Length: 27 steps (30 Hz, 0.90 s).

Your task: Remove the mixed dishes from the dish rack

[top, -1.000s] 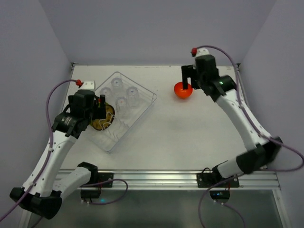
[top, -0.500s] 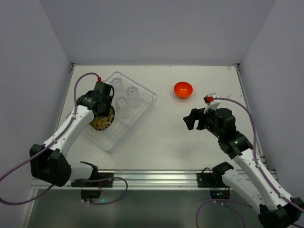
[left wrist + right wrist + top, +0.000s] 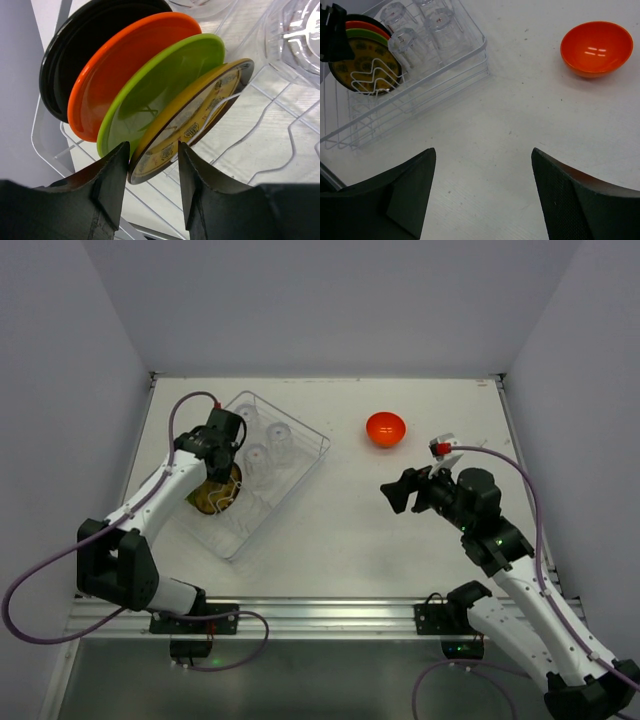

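The dish rack [image 3: 252,525] stands at the left of the table. In it stand four plates on edge: black [image 3: 65,55], orange-red [image 3: 120,75], green [image 3: 160,95] and yellow patterned [image 3: 200,117]. Several clear glasses [image 3: 265,445] stand upside down beside them. My left gripper [image 3: 152,167] is open, its jaws straddling the yellow plate's lower rim; the left finger touches the rim and the right stands apart. The orange-red bowl [image 3: 385,428] sits on the table beyond the rack. My right gripper [image 3: 392,492] is open and empty above the table.
The right wrist view shows the rack [image 3: 445,65], glasses [image 3: 420,30], plates [image 3: 367,65] and bowl [image 3: 596,47] ahead of my right gripper [image 3: 482,170]. Walls close the table at the back and sides.
My right gripper let go of the bowl, drew back toward the near right, then edged left. My left arm swung round and brought its jaws onto the yellow plate's rim.
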Tool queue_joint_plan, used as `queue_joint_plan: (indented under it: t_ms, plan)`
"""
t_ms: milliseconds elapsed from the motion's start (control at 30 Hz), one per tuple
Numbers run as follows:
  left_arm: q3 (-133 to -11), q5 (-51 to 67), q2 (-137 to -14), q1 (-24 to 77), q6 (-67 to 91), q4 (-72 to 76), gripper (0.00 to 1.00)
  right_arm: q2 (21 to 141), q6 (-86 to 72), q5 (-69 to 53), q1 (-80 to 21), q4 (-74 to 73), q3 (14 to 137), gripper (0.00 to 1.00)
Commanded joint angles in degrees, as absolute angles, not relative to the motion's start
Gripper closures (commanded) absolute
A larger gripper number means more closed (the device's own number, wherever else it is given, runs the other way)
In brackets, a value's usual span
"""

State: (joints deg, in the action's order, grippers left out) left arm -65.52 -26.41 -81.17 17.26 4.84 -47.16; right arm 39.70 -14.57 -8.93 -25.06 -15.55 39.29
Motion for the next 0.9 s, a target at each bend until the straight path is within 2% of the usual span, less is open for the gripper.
queue_joint_plan:
  t_ms: [0,133,300,333,367,867]
  plan:
    - [-67.3,-27.5,-84.5,16.9,2.5,-45.8,0.53,39.1,-14.9,-10.8,-25.1,-12.5,39.6,0.21]
    - [-68.7,-30.1,-87.0,17.1,3.2,-48.0,0.74,39.3,-14.6,-11.4,-25.1,-12.8,39.6,0.23]
    - [-70.3,-32.2,-85.7,18.1,3.3,-49.0,0.87,39.1,-14.5,-12.0,-25.1,-12.7,39.7,0.23]
    - [-70.6,-32.8,-85.5,18.3,3.3,-49.3,0.96,39.1,-14.5,-12.0,-25.1,-12.6,39.6,0.23]
    - [-70.8,-32.9,-85.4,18.5,3.2,-49.5,1.00,39.1,-14.5,-12.1,-25.1,-12.5,39.6,0.23]
    - [-79.9,-36.5,-81.2,22.8,6.9,-61.2,1.00,39.3,-14.3,-11.7,-25.1,-12.4,39.4,0.23]
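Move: The yellow patterned plate stands on edge in the rack, its near upper rim already between the left hand's open fingers; its middle is about 2 cm ahead, 4 cm right and 5 cm below. The green plate lies some 4 cm ahead and 1 cm right of that hand, the orange plate 6 cm ahead and 1 cm left, the nearest glass 8 cm ahead and 12 cm right. From the right hand the yellow plate is about 7 cm ahead, 36 cm left. The left hand dips about 1.5 cm, pinches the yellow plate's near rim, then lifts some 5 cm. ##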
